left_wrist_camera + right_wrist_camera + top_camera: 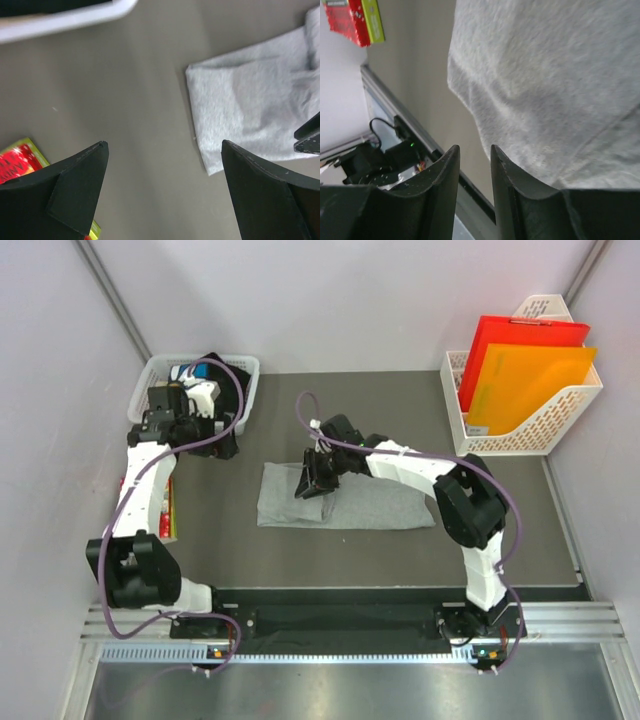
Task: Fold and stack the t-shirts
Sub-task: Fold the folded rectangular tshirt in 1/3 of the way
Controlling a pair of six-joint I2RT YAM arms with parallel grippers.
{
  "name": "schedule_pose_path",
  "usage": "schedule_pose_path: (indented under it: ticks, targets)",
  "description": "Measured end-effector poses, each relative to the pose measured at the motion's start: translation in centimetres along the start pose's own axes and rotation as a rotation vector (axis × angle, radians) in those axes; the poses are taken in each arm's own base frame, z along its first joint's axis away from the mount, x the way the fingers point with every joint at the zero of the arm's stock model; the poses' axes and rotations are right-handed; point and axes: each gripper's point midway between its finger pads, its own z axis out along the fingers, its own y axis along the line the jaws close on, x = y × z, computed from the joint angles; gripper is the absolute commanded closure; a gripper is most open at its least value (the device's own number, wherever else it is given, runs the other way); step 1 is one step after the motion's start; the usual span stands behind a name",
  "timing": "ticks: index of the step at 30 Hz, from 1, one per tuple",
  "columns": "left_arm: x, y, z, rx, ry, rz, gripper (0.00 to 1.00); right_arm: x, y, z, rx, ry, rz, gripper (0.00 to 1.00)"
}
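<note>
The light heather-grey t-shirt (340, 498) lies folded into a flat strip at the table's middle; it also shows in the left wrist view (250, 110) and the right wrist view (550, 85). My right gripper (312, 485) hovers over its left part; its jaws (475, 150) stand a narrow gap apart with nothing between them. The black t-shirt (222, 364) lies in the white basket (160, 370) at the back left, mostly hidden by my left arm. My left gripper (212, 443) is wide open and empty (162, 150) over bare table between basket and grey shirt.
A small red patterned packet (171, 510) lies at the table's left edge, also in the left wrist view (17, 160). A white file holder (530, 415) with red and orange folders stands at the back right. Walls close in on both sides.
</note>
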Motion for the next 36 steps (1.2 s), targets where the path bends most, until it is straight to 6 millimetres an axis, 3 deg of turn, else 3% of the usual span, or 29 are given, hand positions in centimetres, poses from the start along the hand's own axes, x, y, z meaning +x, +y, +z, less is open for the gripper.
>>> schedule_pose_path:
  ticks: [6,15,20,26,33,36]
  targets:
    - [3.0,0.2,1.3,0.008,0.078,-0.003,0.01,1.5,0.3,0.8,-0.041,0.054,0.014,0.68]
    - [4.1,0.2,2.2,0.03,0.113,0.009,0.01,4.2,-5.6,3.6,0.07,0.135,0.095,0.69]
    - [4.1,0.0,2.3,0.04,0.112,0.025,0.01,3.9,-6.0,3.4,0.086,0.136,0.089,0.69]
    - [4.0,-0.4,2.3,0.055,0.111,0.035,0.01,2.6,-6.4,2.4,0.153,0.116,0.043,0.66]
    - [4.3,-1.5,2.8,0.081,0.13,0.054,0.01,-3.0,-4.8,0.1,0.115,0.011,0.011,0.66]
    - [5.0,-2.3,3.5,0.101,0.157,0.062,0.01,-4.4,-5.2,0.1,0.105,-0.013,0.018,0.67]
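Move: The right hand, fingers slightly apart, hovers over the t-shirt's folded-in left third; the near part of that flap's rumpled inner edge lies about 4 cm back, 4 cm right and 8 cm below. The shirt's left end is some 12 cm to its left and 2 cm back. From the wide-open left hand that left end is roughly 11 cm back, 6 cm right and 19 cm down; the white bin stands 14 cm ahead and 11 cm left. Down about 7 cm, with a little drift back and right, the right hand dips to the flap near its inner edge, then turns forward some 7 cm along the edge while rising, finger gap unchanged. The left hand, still wide open, sinks about 6 cm in two stages and near the end edges right towards the shirt's left end, tipping slightly further down. ##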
